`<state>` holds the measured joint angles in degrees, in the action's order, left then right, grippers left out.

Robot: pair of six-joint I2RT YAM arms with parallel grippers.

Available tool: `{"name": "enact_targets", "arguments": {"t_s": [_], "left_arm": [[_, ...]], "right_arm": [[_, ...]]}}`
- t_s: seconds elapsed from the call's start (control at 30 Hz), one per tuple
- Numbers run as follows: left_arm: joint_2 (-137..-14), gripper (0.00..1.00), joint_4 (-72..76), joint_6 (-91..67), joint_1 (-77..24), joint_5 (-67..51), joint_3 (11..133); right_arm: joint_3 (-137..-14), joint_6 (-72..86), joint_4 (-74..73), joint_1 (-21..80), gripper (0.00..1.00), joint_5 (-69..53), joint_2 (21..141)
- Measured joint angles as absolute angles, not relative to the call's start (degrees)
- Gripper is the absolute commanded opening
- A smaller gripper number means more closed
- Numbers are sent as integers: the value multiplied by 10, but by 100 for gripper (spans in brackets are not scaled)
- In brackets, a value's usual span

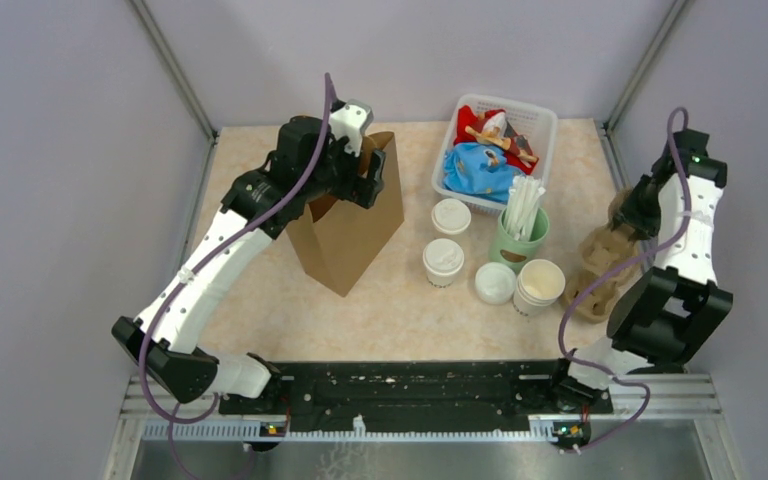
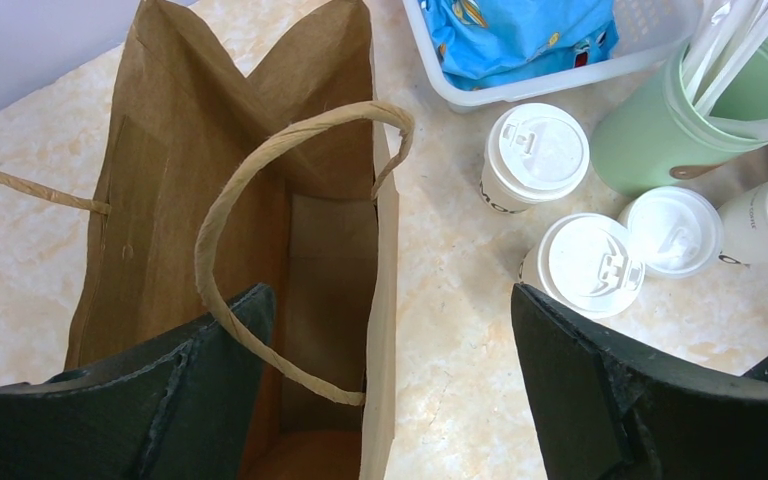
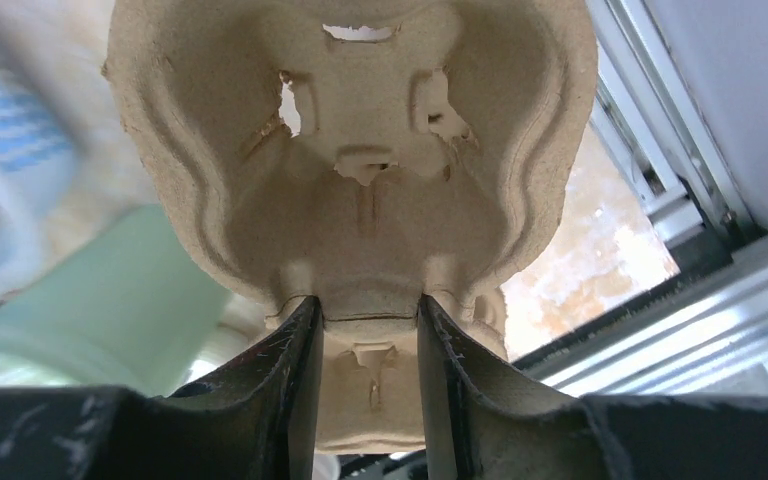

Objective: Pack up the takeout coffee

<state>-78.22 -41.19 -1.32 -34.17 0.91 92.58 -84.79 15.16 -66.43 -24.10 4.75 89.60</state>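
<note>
Two white lidded paper cups with black lettering stand right of the bag, one farther back (image 1: pixel 451 217) (image 2: pixel 535 155) and one nearer (image 1: pixel 443 262) (image 2: pixel 590 265). The brown paper bag (image 1: pixel 345 225) (image 2: pixel 260 180) stands open and upright. My left gripper (image 1: pixel 360 165) (image 2: pixel 390 300) is open wide above the bag's mouth, straddling its right wall, and holds nothing. My right gripper (image 1: pixel 640 215) (image 3: pixel 365 340) is shut on a brown pulp cup carrier (image 1: pixel 600 265) (image 3: pixel 360 200) at the table's right side.
A loose white lid (image 1: pixel 495 283) (image 2: pixel 672 230) and a stack of lidless white cups (image 1: pixel 540 285) sit beside a green cup of straws (image 1: pixel 520 230). A white basket (image 1: pixel 543 125) with packets stands at the back. Metal frame rails border the right edge.
</note>
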Motion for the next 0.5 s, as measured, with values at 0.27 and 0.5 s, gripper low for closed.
{"name": "enact_targets", "arguments": {"t_s": [0.27,0.5], "left_arm": [[-783,98,-417,-30,-342,1,934],[-782,98,-425,-86,-336,-38,982]], "right_arm": [[-969,162,-656,-229,12,-52,806],[-1067,209,-589,-208,12,-225,759]]}}
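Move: The right gripper already holds one cup holder; the spare holder lies about 14 cm below, 4 cm left and 3 cm back. From this gripper the nearer lidded cup is some 37 cm left, level and 12 cm down, the cup stack about 17 cm left and 6 cm back, the green straw cup 21 cm left and 2 cm ahead. From the left gripper the paper bag's middle is roughly 5 cm left, 4 cm ahead and 19 cm down, the same lidded cup 14 cm right and 4 cm back. Keep the pinch on the cup holder and raise the right gripper fast, about 24 cm up and well clear of the spare holder, swinging increasingly left and a little forward. Tip its fingers up from pointing down by some 50 degrees, turning slightly counter-clockwise. Late on, ease the open left gripper upward beside the bag's mouth, rolling its left side down a little. ##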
